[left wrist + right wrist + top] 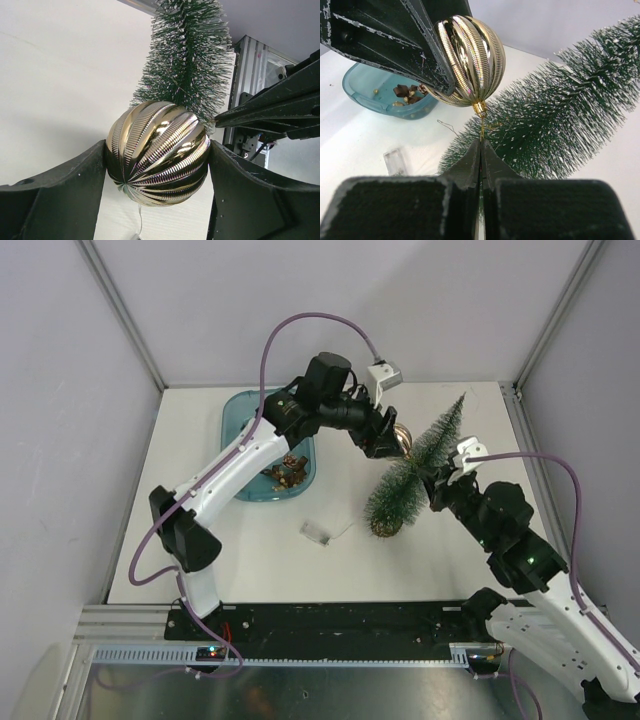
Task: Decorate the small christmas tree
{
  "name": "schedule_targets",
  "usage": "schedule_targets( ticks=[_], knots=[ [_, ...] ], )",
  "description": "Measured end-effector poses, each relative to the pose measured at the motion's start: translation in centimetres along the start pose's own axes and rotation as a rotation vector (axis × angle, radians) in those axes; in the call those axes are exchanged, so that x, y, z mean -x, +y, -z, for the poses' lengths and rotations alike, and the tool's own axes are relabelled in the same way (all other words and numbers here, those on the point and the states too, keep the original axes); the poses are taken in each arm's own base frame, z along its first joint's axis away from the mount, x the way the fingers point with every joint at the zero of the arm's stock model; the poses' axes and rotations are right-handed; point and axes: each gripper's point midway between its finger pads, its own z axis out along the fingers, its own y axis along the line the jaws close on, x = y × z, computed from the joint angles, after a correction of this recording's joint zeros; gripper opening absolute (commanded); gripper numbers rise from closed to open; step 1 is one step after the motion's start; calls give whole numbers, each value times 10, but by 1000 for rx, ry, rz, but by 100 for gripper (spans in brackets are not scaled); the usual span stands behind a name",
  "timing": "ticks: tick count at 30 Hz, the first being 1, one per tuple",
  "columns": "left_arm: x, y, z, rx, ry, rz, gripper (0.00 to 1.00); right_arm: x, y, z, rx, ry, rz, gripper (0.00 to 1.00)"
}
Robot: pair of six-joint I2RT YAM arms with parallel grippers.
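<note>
The small christmas tree [415,465] reaches from its brown base [387,526] towards the far right, dark green with frosted tips; it also fills the right wrist view [555,135] and rises behind the ball in the left wrist view [187,55]. My left gripper [392,443] is shut on a ribbed gold ball ornament [157,150], one finger on each side, right beside the tree's middle. From the tree's right side, my right gripper [481,146] is shut on the ball's thin gold hanging thread [481,127], just under its gold cap [480,107].
A blue tray [238,418] at the back left holds several brown and gold ornaments [285,473]. A small clear plastic box [315,531] lies on the white table left of the tree's base. Metal frame posts stand at the back corners.
</note>
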Motion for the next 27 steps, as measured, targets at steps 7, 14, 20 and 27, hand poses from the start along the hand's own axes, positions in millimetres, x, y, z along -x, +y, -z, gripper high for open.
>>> schedule_targets(
  ticks=[7, 14, 20, 27],
  knots=[
    [-8, 5, 0, 25, 14, 13, 33, -5, 3, -8, -8, 32, 24, 0],
    [-9, 7, 1, 47, 14, 21, 32, -10, 9, -10, -24, 58, 60, 10],
    [-8, 8, 1, 52, 10, 27, 32, -9, 12, -5, -45, 55, 81, 28],
    [-8, 8, 1, 56, 9, 42, 32, -4, 13, 4, -104, 37, 104, 42]
  ],
)
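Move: The tree's branches, where the bauble's gold hanging thread is being taken, start right in front of the right fingertips; the trunk is about 4 cm ahead, 1 cm left and 3 cm lower. The gold bauble is roughly 5 cm ahead of that hand, 4 cm left and 4 cm higher. The clear box stands on the table some 15 cm left, 3 cm ahead and 25 cm below. From the left hand, the trunk is about 5 cm right, 2 cm back and 7 cm down. The bauble's thread, already pinched in the right fingertips, is carried about 1 cm left and 1 cm down into the tree's branches; then those fingers open to over a third and back away by some 1.5 cm, rising slightly, with the hand rolling its left side down. The left hand keeps its grip on the bauble and sinks about 1 cm. ##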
